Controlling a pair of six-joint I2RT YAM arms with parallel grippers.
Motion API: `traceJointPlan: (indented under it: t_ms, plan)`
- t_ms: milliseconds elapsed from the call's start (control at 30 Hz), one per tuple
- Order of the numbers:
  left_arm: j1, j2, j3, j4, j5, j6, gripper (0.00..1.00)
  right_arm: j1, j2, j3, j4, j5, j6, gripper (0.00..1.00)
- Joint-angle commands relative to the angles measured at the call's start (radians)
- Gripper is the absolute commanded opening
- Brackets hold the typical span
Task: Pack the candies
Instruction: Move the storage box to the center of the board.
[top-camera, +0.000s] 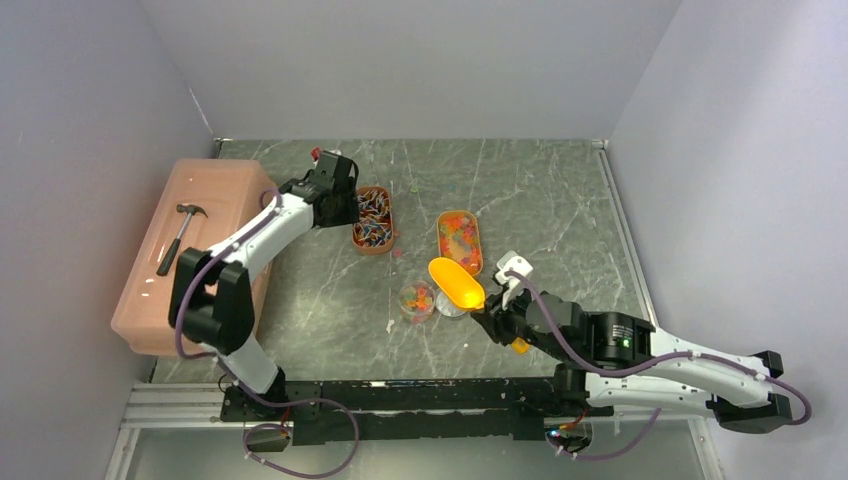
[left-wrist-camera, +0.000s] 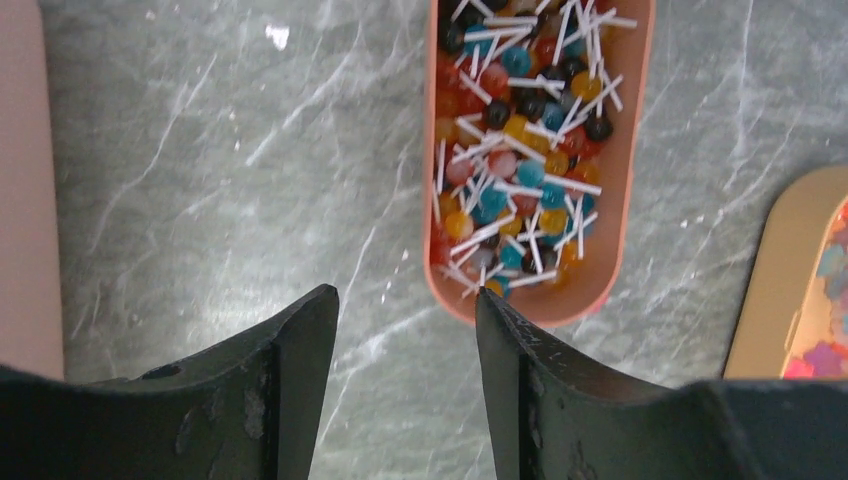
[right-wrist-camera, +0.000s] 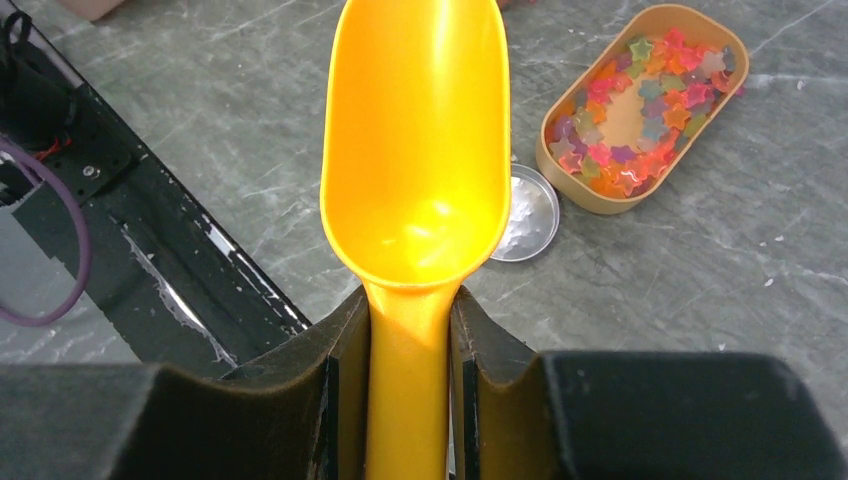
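Candies on white sticks (left-wrist-camera: 520, 150) fill the oval tray (top-camera: 373, 220) at the back left. Star-shaped candies (right-wrist-camera: 640, 110) lie in the second oval tray (top-camera: 459, 238). A small round clear tub (top-camera: 417, 299) holds a few mixed candies, and a round silver lid (right-wrist-camera: 527, 213) lies beside it. My right gripper (right-wrist-camera: 410, 330) is shut on the handle of the yellow-orange scoop (right-wrist-camera: 420, 150), whose bowl is empty and hovers over the lid. My left gripper (left-wrist-camera: 405, 300) is open with nothing between its fingers, above the table at the stick-candy tray's near end.
A pink lidded box (top-camera: 195, 250) with a hammer (top-camera: 180, 238) on top stands along the left wall. The black mounting rail (top-camera: 400, 395) runs along the near edge. Walls close the table on three sides.
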Motion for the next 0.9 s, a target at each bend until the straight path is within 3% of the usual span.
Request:
traceJointPlan:
  t_ms: [0, 433, 767, 867]
  plan:
    - [0.008, 0.084, 0.097, 0.062, -0.022, 0.027, 0.57, 0.002, -0.043, 0.031, -0.032, 0.006, 0.030, 0.00]
    - [0.032, 0.304, 0.264, 0.019, 0.007, 0.028, 0.38, 0.002, -0.144, 0.020, -0.068, -0.002, 0.081, 0.00]
    - [0.038, 0.363, 0.246, 0.033, 0.042, 0.014, 0.35, 0.002, -0.153, 0.022, -0.068, -0.017, 0.084, 0.00]
    - [0.038, 0.373, 0.240, 0.040, 0.075, 0.012, 0.28, 0.002, -0.153, 0.021, -0.065, -0.017, 0.081, 0.00]
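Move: The storage box with the lollipops has its middle about 8 cm ahead of the left hand, 6 cm to its right and 10 cm below; its left long wall lies nearly straight ahead. From the left hand, the star-candy box stands about 25 cm to the right and 2 cm ahead, and the round jar some 15 cm right and 12 cm back. From the right hand, which holds the yellow scoop, the storage box lies about 33 cm ahead, 22 cm left and 18 cm below. The left fingers come to straddle the storage box's left long wall, one inside and one outside; a squeeze on the wall can't be seen. The hand gets there by gliding about 6 cm forward while sinking, then dropping nearly straight down, some 6 cm lower in all, tipping slightly downward as the fingers narrow to about half their gap. The right hand keeps its hold on the scoop and draws 2 to 3 cm right. ##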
